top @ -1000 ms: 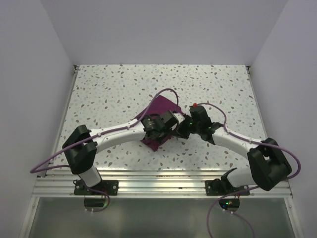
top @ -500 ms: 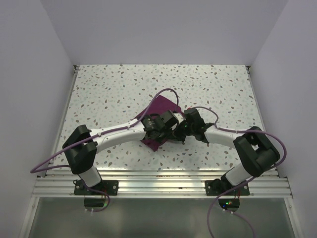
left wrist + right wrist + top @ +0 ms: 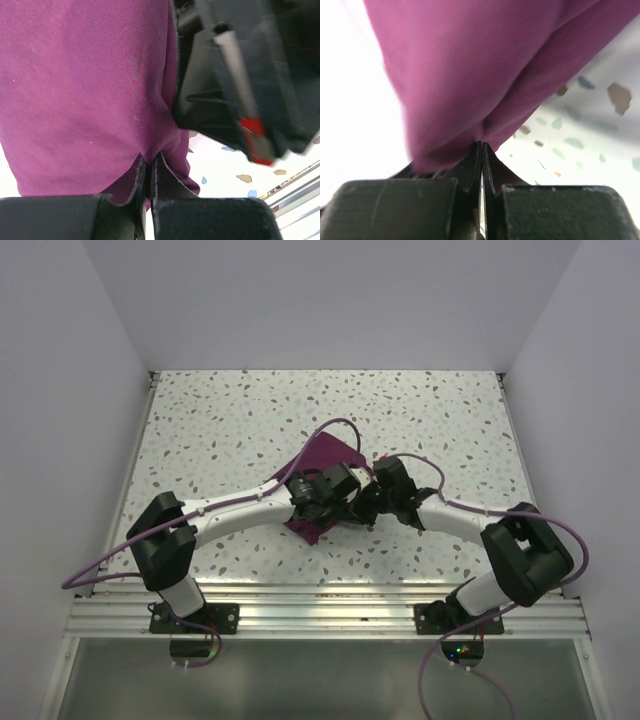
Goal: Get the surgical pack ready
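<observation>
The dark-purple cloth (image 3: pixel 325 455) hangs bunched and folded above the middle of the speckled table, held between both arms. My left gripper (image 3: pixel 340 502) is shut on a fold of the cloth (image 3: pixel 90 100), which fills most of the left wrist view; its pads (image 3: pixel 161 172) pinch the fabric. My right gripper (image 3: pixel 366 502) sits right beside it, shut on another fold of the cloth (image 3: pixel 470 65). The right gripper's black body with a red mark (image 3: pixel 250 90) shows close in the left wrist view. Tray, gauze, scissors and tweezers are out of view.
The speckled table (image 3: pixel 230 420) has white walls on three sides. A metal rail (image 3: pixel 320 610) runs along the near edge by the arm bases. Purple cables (image 3: pixel 340 425) loop above both arms.
The right arm's elbow swung lower and back toward the near right edge while its gripper stayed pinched on the cloth. The left arm and cloth have hardly moved.
</observation>
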Controlling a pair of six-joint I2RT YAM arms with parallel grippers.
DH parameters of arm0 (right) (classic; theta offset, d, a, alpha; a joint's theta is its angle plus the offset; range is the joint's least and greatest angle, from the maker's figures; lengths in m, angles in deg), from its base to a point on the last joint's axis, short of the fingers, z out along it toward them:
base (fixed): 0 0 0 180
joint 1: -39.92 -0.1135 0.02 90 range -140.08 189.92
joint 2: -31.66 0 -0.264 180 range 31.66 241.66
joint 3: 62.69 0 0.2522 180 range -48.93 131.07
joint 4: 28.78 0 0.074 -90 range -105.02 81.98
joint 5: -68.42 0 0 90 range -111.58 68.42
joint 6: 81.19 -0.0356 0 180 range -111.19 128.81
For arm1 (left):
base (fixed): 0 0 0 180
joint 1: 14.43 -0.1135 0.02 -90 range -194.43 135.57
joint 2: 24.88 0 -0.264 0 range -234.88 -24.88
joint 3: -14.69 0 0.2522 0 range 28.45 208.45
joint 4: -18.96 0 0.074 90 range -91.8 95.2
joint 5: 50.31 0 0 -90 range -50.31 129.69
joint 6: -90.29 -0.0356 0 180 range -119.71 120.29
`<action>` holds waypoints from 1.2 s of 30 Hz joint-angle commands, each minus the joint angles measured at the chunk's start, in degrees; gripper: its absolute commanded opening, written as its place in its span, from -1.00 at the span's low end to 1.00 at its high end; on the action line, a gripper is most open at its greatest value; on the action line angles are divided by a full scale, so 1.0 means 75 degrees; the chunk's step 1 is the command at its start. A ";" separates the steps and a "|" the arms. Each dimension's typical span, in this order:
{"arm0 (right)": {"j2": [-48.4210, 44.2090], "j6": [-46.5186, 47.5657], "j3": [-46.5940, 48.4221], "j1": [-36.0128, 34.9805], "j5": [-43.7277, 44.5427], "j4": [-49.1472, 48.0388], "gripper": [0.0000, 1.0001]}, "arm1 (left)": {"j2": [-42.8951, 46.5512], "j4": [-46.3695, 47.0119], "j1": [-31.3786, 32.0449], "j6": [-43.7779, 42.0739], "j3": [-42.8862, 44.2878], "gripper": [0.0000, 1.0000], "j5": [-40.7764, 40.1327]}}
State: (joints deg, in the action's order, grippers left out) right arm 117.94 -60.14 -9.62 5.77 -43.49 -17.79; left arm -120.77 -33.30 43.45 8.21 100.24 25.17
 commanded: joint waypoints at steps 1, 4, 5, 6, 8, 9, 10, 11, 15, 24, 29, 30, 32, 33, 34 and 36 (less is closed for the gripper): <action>-0.0699 0.0274 0.0138 -0.0064 0.0144 0.0345 -1.00 | -0.0022 0.0387 0.0016 0.0010 0.0296 -1.00 -0.0032; -0.0980 0.0334 0.0044 -0.0064 0.0191 0.0779 -1.00 | -0.0034 0.0411 0.0016 -0.0002 0.0284 -1.00 -0.0032; -0.1050 0.0334 0.0032 -0.0052 0.0179 0.0732 -1.00 | -0.0034 0.0411 0.0016 -0.0002 0.0284 -1.00 -0.0032; -0.1121 0.0334 0.0021 -0.0052 0.0156 0.0732 -1.00 | -0.0022 0.0411 0.0016 -0.0002 0.0295 -1.00 -0.0032; -0.1098 0.0334 0.0090 -0.0052 0.0110 0.0639 -1.00 | -0.0011 0.0423 0.0016 0.0010 0.0272 -1.00 -0.0032; -0.1017 0.0322 0.0137 -0.0052 0.0086 0.0603 -1.00 | 0.0001 0.0423 0.0016 0.0022 0.0283 -1.00 -0.0021; -0.0946 0.0310 0.0149 -0.0064 0.0051 0.0464 -1.00 | 0.0001 0.0423 0.0016 0.0022 0.0284 -1.00 -0.0021; -0.0864 0.0299 0.0184 -0.0064 0.0004 0.0393 -1.00 | 0.0001 0.0423 0.0016 0.0033 0.0295 -1.00 -0.0009; -0.0396 0.0193 0.0301 -0.0075 0.0015 -0.0088 -1.00 | 0.0013 0.0399 0.0016 0.0045 0.0330 -1.00 0.0050; 0.0378 -0.0147 0.0360 -0.0099 0.0085 -0.1400 -1.00 | 0.0036 0.0457 0.0016 0.0069 0.0272 -1.00 0.0249; 0.0952 -0.0545 0.0220 -0.0099 0.0050 -0.2361 -1.00 | -0.0022 0.0493 0.0016 0.0069 0.0237 -1.00 0.0401; 0.0999 -0.0592 0.0231 -0.0087 0.0074 -0.2362 -1.00 | -0.0034 0.0504 0.0016 0.0069 0.0214 -1.00 0.0459; 0.1023 -0.0546 0.0301 -0.0087 0.0179 -0.2152 -1.00 | -0.0069 0.0540 0.0016 0.0080 0.0132 -0.75 0.0611; 0.1023 -0.0476 0.0336 -0.0087 0.0214 -0.1988 -1.00 | -0.0046 0.0551 0.0016 0.0092 0.0050 -0.63 0.0647; 0.1012 -0.0452 0.0348 -0.0087 0.0238 -0.1674 -1.00 | -0.0023 0.0621 0.0016 0.0127 -0.0009 -0.44 0.0694; 0.0942 -0.0382 0.0360 -0.0087 0.0250 -0.1472 -1.00 | 0.0129 0.0727 0.0004 0.0150 -0.0173 -0.25 0.0753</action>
State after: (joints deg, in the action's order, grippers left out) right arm 125.26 -63.02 -9.27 5.84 -43.34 -29.50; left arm -120.88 -33.01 43.13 8.48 99.67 27.77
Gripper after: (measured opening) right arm 0.010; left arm 0.338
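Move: The mouth of the purple wrap's side fold lies about 3 cm ahead and 2 cm left of the shut right fingertips, 1 cm lower. From the right hand, the left fingers pinching the wrap's edge are some 4 cm left and 1 cm ahead, and the wrapped pack's middle is about 6 cm ahead and 8 cm left. For the left hand, that fold is about 2 cm ahead and 2 cm right; the pack's middle lies 5 cm ahead and 4 cm left. The wrap's side fold gets another poke from the right hand: its shut fingers first rise about 3 cm, then come down some 4 cm while reaching 3 cm forward and a little left, pushing the tips in under the cloth. The left hand stays put, pinching the edge, and only at the end spreads its fingers about a third of the way and starts to ease back slightly. ##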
